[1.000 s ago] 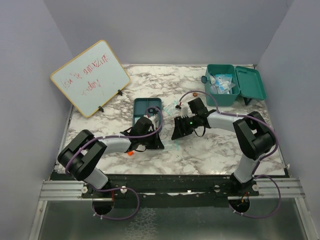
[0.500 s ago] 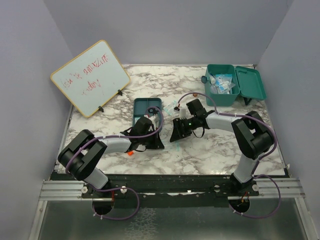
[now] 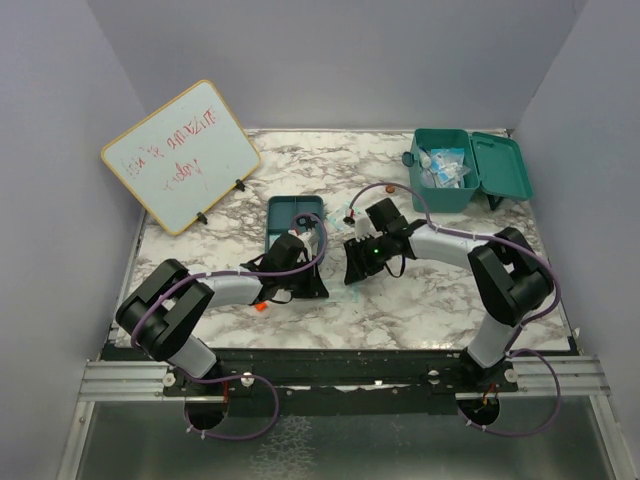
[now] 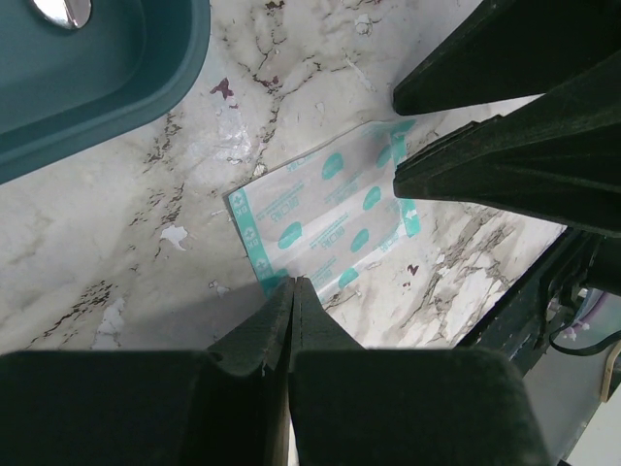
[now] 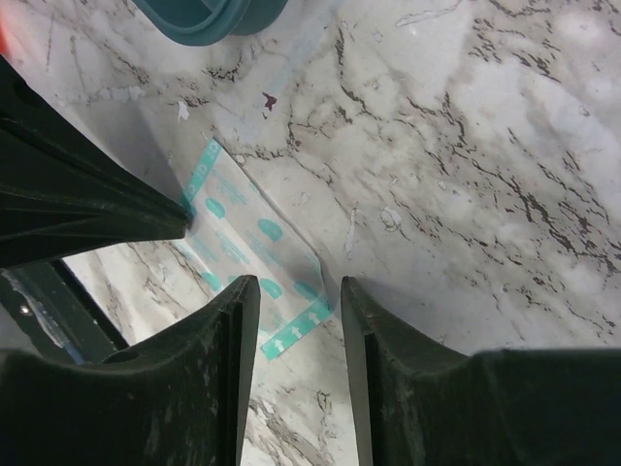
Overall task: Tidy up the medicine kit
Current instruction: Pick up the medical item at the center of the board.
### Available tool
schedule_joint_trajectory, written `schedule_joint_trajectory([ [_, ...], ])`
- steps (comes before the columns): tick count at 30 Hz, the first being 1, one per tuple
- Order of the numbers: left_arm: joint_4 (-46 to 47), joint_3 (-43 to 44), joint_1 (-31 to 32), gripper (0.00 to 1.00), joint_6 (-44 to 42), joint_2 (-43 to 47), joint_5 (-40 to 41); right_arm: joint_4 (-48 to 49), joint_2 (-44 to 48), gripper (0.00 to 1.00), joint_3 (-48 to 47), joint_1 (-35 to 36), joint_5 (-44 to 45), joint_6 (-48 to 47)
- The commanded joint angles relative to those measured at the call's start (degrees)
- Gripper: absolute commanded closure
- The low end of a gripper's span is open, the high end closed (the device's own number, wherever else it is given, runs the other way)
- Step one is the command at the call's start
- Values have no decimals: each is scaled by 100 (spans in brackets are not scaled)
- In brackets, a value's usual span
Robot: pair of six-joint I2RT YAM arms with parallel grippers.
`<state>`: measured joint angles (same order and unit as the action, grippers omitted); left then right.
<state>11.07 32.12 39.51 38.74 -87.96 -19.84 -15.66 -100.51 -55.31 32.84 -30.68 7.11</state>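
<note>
The medicine kit (image 3: 452,180), a teal box, stands at the back right with its lid (image 3: 500,165) swung open and small packets inside. A flat clear packet with teal print (image 4: 325,209) (image 5: 254,254) lies on the marble between my two grippers. My left gripper (image 4: 291,282) (image 3: 318,285) is shut, with its tip at the packet's near corner. I cannot tell whether it pinches that corner. My right gripper (image 5: 299,283) (image 3: 352,272) is open and low over the packet's other end. That end curls up between its fingers (image 5: 228,320).
A shallow teal divided tray (image 3: 294,218) lies just behind the left gripper. A whiteboard (image 3: 182,155) with red writing leans at the back left. A small orange bit (image 3: 260,306) lies beside the left arm. Grey walls close in both sides.
My right gripper has turned a little, its fingertips staying nearly in place, and its jaws have narrowed a little. The left arm has not moved.
</note>
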Motion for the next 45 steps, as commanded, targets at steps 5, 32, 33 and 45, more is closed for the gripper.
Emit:
schedule_joint_trajectory([
  [5,-61,-66,46,100,-104,-45,208,-545,-223,64,-157,280,1064,-212],
  [32,-899,549,46,70,-107,443,340,-689,284,100,-121,320,1282,-245],
  [33,-1129,718,48,65,-203,519,481,-685,346,100,-123,322,1226,-213],
  [45,-2656,1974,-1295,36,-994,926,1085,-463,981,99,-218,321,111,114],
])
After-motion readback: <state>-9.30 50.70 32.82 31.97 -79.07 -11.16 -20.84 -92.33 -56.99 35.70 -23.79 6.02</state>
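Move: The medical item, a flat white-and-teal packet, lies under both hands. Its middle is about 3 cm left of the right hand, 2 cm nearer the base and 1 cm below, and some 4 cm right, 1 cm ahead and 1 cm below the left hand. From the left hand, the teal tray is about 17 cm ahead and 8 cm left, and the orange-tipped marker roughly 19 cm left and 1 cm ahead. A second packet is 15 cm ahead of the right hand and 3 cm left. While the left hand's shut fingertips stay on the packet's near left corner, the right hand sinks about 1 cm and eases slightly right, tilting some 10 degrees as its half-open fingers close and pinch the packet's right end. The left hand then comes free, opening past halfway as it goes up about 11 cm and forward over 8 cm towards the tray, while the right hand keeps its pinch and lifts some 5 cm from its lowest point. ##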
